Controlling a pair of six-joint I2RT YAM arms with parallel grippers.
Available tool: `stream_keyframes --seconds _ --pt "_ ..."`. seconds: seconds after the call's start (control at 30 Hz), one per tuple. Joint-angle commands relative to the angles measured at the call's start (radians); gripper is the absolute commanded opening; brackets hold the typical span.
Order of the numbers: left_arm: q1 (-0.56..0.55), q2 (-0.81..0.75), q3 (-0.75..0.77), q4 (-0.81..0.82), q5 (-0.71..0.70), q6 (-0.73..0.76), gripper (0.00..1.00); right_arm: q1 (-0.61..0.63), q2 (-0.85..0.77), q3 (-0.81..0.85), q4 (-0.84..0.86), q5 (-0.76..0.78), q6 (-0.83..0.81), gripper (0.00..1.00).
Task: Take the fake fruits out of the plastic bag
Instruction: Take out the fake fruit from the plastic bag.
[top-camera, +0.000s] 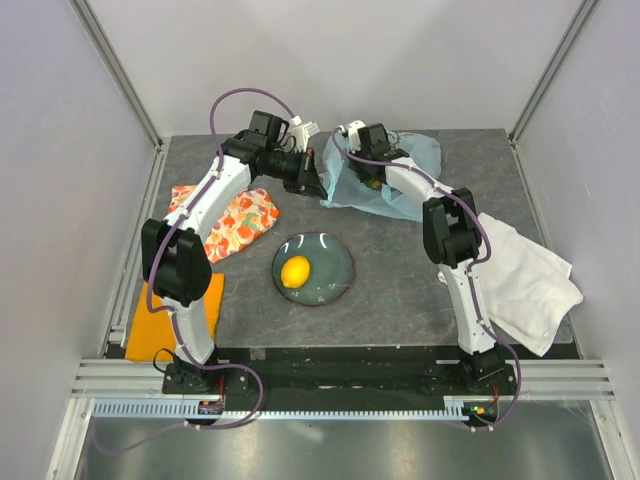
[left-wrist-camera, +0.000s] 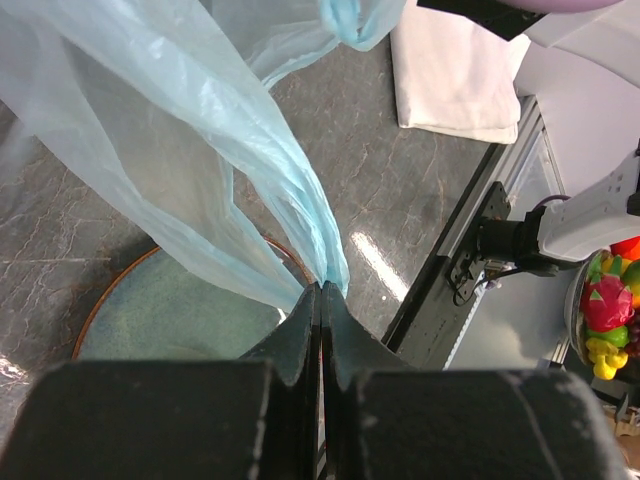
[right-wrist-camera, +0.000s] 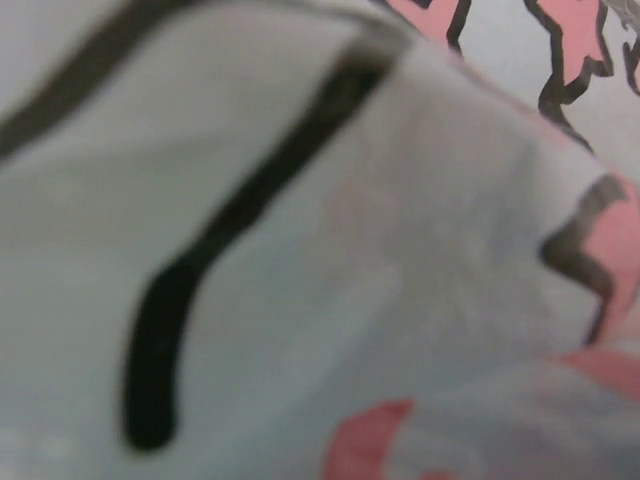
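The plastic bag (top-camera: 405, 165) lies at the back of the table, light blue and crumpled. My left gripper (left-wrist-camera: 322, 288) is shut on a stretched strip of the bag (left-wrist-camera: 200, 130) and holds that edge up at the bag's left side (top-camera: 318, 180). The right wrist (top-camera: 366, 138) points down into the bag's mouth, its fingers hidden by plastic. In the right wrist view only bag film (right-wrist-camera: 320, 240) with black lines and pink print fills the frame. A yellow lemon (top-camera: 296, 271) lies on the dark round plate (top-camera: 335, 262). A small dark-orange shape (top-camera: 373, 183) shows inside the bag.
An orange-floral cloth (top-camera: 235, 222) lies left of the plate, beside the left arm. A white cloth (top-camera: 520, 280) drapes at the right edge, also seen from the left wrist (left-wrist-camera: 450, 80). An orange sheet (top-camera: 150, 322) lies at the near left.
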Motion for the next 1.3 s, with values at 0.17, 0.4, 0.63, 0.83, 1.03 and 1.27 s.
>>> stream_keyframes --seconds 0.17,0.4,0.63,0.83,1.03,1.27 --pt "-0.002 -0.025 0.000 0.000 0.001 0.035 0.01 -0.016 -0.110 -0.029 -0.067 -0.059 0.042 0.00" --pt "-0.004 0.022 0.075 0.006 -0.001 0.024 0.01 -0.040 -0.386 -0.244 -0.061 -0.345 0.127 0.00" --pt "-0.002 0.062 0.141 0.009 -0.001 0.027 0.02 -0.059 -0.576 -0.396 -0.078 -0.418 0.118 0.00" --pt "-0.002 0.061 0.178 0.009 -0.021 0.033 0.01 -0.062 -0.746 -0.506 -0.135 -0.582 0.105 0.00" --pt "0.013 0.001 0.201 -0.015 -0.039 0.032 0.50 0.012 -0.995 -0.630 -0.306 -0.562 -0.091 0.00" --pt "0.073 -0.191 0.148 -0.040 -0.033 0.027 0.65 0.255 -1.144 -0.709 -0.475 -0.458 -0.294 0.00"
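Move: The right hand is down inside the bag with its fingers part open around the watermelon slice, whose middle lies about 3 cm ahead, 1 cm to the left and 2 cm below. The plate is some 27 cm back, 16 cm left and 4 cm below that hand; the lemon on it is about 28 cm back, 20 cm left and 3 cm below. The left hand has the bag's rim right between its shut fingertips, and from it the slice lies roughly 21 cm ahead, 12 cm right and 18 cm below. The right fingers shut on the watermelon slice, then the hand draws it back about 30 cm and up some 20 cm, out of the bag's mouth and towards the plate, rising mostly in the first half and turning about 35 degrees counter-clockwise, mostly late on, with its left side tipped up. The left hand, still pinching the rim at first, eases some 3 cm forward with a slight rise, then spreads its fingers wide to let go of the rim and rises to about 4 cm above its start. ##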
